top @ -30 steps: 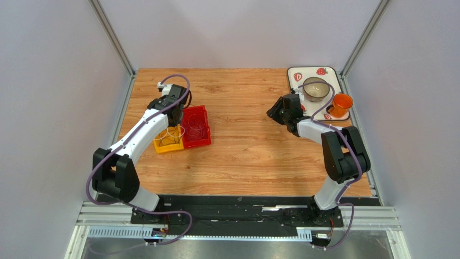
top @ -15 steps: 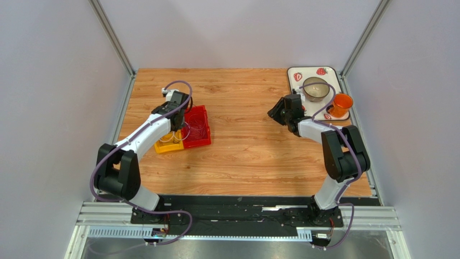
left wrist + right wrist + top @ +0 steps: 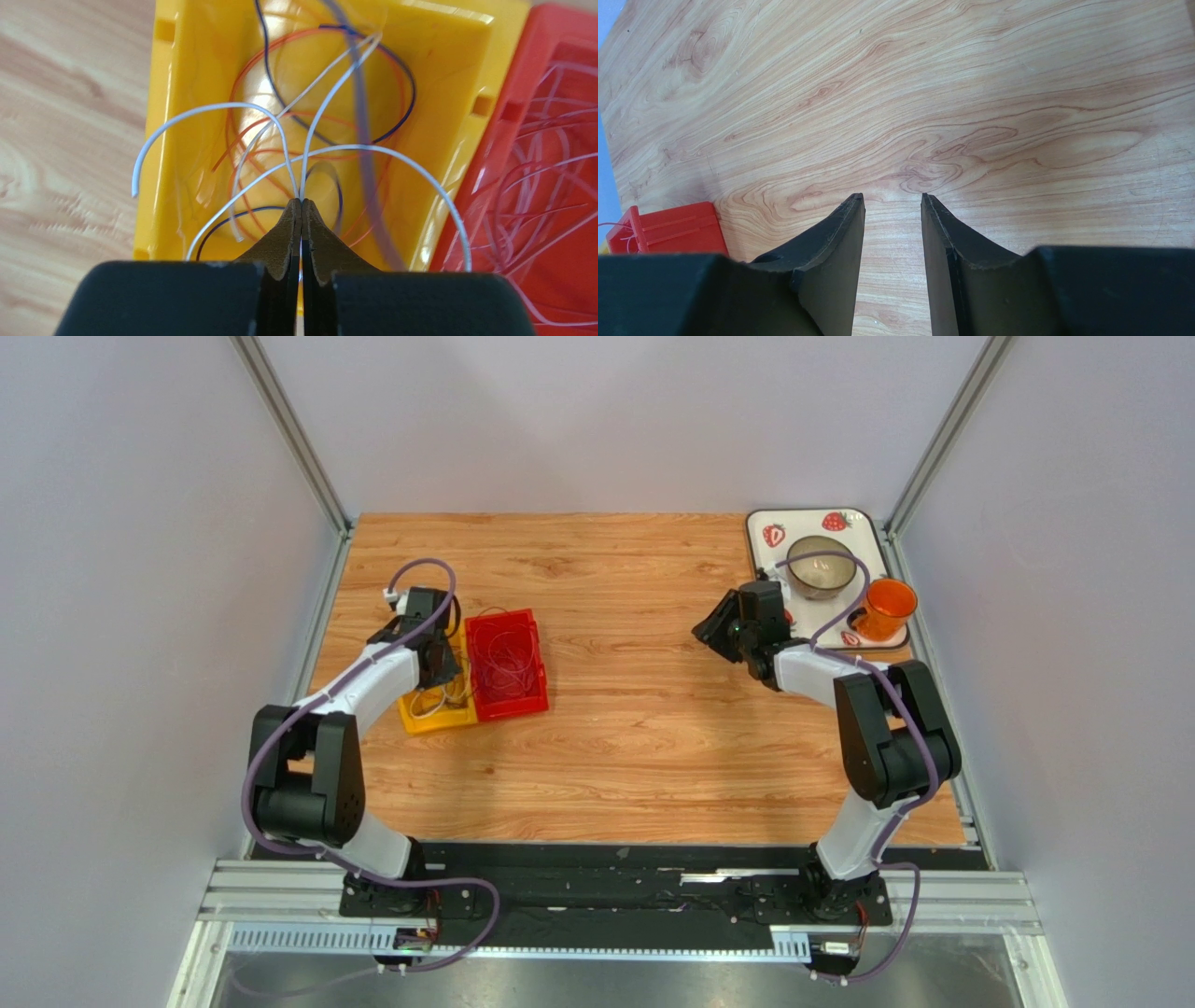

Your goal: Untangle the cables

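Note:
A tangle of thin cables lies in a yellow bin (image 3: 175, 84): white cables (image 3: 210, 108), orange-red ones (image 3: 242, 98) and a dark blue one (image 3: 407, 91). My left gripper (image 3: 302, 203) is shut on white cables just above the bin; they arch out left and right of the tips. In the top view this gripper (image 3: 438, 665) hangs over the yellow bin (image 3: 421, 714). A red bin (image 3: 554, 140) beside it holds pale and red cables (image 3: 533, 189). My right gripper (image 3: 892, 197) is open and empty over bare wood, far from the bins (image 3: 718, 630).
The red bin (image 3: 505, 662) touches the yellow bin's right side. A white strawberry tray (image 3: 769, 525) at the back right holds a grey bowl (image 3: 819, 566) and an orange cup (image 3: 885, 605). Metal frame posts stand at the table's back corners.
My left arm has come down lower over the yellow bin. The right arm has barely moved.

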`<action>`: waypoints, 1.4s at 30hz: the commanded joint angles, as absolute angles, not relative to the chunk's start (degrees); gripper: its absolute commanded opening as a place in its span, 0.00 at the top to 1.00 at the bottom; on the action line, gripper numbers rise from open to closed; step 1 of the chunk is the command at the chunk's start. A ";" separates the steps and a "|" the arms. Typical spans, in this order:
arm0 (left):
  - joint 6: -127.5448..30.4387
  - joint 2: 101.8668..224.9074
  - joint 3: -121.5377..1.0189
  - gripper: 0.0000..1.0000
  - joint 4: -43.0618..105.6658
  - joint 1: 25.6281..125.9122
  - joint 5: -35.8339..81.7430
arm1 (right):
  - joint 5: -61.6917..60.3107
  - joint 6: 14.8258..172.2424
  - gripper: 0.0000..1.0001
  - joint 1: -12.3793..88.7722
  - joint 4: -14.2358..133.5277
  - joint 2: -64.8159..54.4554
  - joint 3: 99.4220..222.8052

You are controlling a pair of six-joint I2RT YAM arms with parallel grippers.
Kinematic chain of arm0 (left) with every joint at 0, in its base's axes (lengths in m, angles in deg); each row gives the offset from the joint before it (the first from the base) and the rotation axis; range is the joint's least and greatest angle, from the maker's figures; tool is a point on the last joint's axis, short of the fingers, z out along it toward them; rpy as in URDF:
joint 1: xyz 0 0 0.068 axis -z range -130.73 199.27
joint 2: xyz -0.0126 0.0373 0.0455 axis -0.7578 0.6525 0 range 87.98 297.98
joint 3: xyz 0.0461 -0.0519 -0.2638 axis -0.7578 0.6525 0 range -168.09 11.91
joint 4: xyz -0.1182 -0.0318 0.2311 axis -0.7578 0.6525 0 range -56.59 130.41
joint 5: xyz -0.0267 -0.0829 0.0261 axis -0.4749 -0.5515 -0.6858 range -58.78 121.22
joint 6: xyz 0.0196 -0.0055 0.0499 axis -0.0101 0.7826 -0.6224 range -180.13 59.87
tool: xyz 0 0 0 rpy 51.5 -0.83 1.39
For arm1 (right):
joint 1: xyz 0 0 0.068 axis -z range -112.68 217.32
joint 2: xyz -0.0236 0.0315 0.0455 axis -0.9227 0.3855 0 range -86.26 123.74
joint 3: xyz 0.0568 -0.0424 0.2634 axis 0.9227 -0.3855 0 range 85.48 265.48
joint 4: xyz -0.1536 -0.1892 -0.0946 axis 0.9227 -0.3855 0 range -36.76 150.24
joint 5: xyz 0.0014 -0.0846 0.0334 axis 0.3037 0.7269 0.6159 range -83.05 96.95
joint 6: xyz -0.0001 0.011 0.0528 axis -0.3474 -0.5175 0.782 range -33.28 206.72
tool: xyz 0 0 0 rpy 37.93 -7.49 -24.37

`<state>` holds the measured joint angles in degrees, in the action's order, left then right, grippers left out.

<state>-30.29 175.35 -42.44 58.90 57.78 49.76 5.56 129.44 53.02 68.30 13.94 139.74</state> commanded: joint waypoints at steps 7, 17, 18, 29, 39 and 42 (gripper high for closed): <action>-27.44 179.29 -43.90 1.00 48.43 55.34 43.87 | 4.84 130.23 0.61 53.35 71.05 14.64 139.88; -23.49 172.54 -43.29 0.60 57.74 55.16 49.40 | 4.40 130.31 0.61 53.52 71.05 14.99 140.06; -23.05 171.31 -43.02 0.54 58.10 55.16 49.41 | 4.31 130.31 0.61 53.44 71.05 14.99 140.06; -27.53 160.67 -46.10 0.48 62.50 59.55 50.73 | 3.70 130.58 0.61 53.44 71.40 15.08 139.97; -28.75 173.65 -53.74 0.50 61.88 59.64 50.20 | 3.43 130.66 0.61 53.52 71.32 15.08 139.88; -29.11 176.39 -55.67 0.54 61.88 59.64 50.46 | 3.17 130.75 0.61 53.52 71.49 15.08 139.97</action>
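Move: Just over the yellow box, the left hand still pinches the white cable; the box's middle lies about 2 cm ahead, 1 cm to the hand's left and 4 cm below. The red box is some 9 cm to the hand's right and 3 cm ahead, equally low, and a dark blue strand arches about 2 cm to its right, 1 cm ahead, level with the fingers. From the right hand the yellow box is roughly 38 cm left, 6 cm back and 4 cm lower. Laying the pinched white cable into the yellow box, the left hand reaches forward about 3 cm, dips slightly and eases back as its fingers open to about half, letting go. It then climbs some 10 cm clear, the fingers tipping about 15 degrees more forward, before sinking again some 3 cm while shifting forward and right towards the red box, fingers still open. ##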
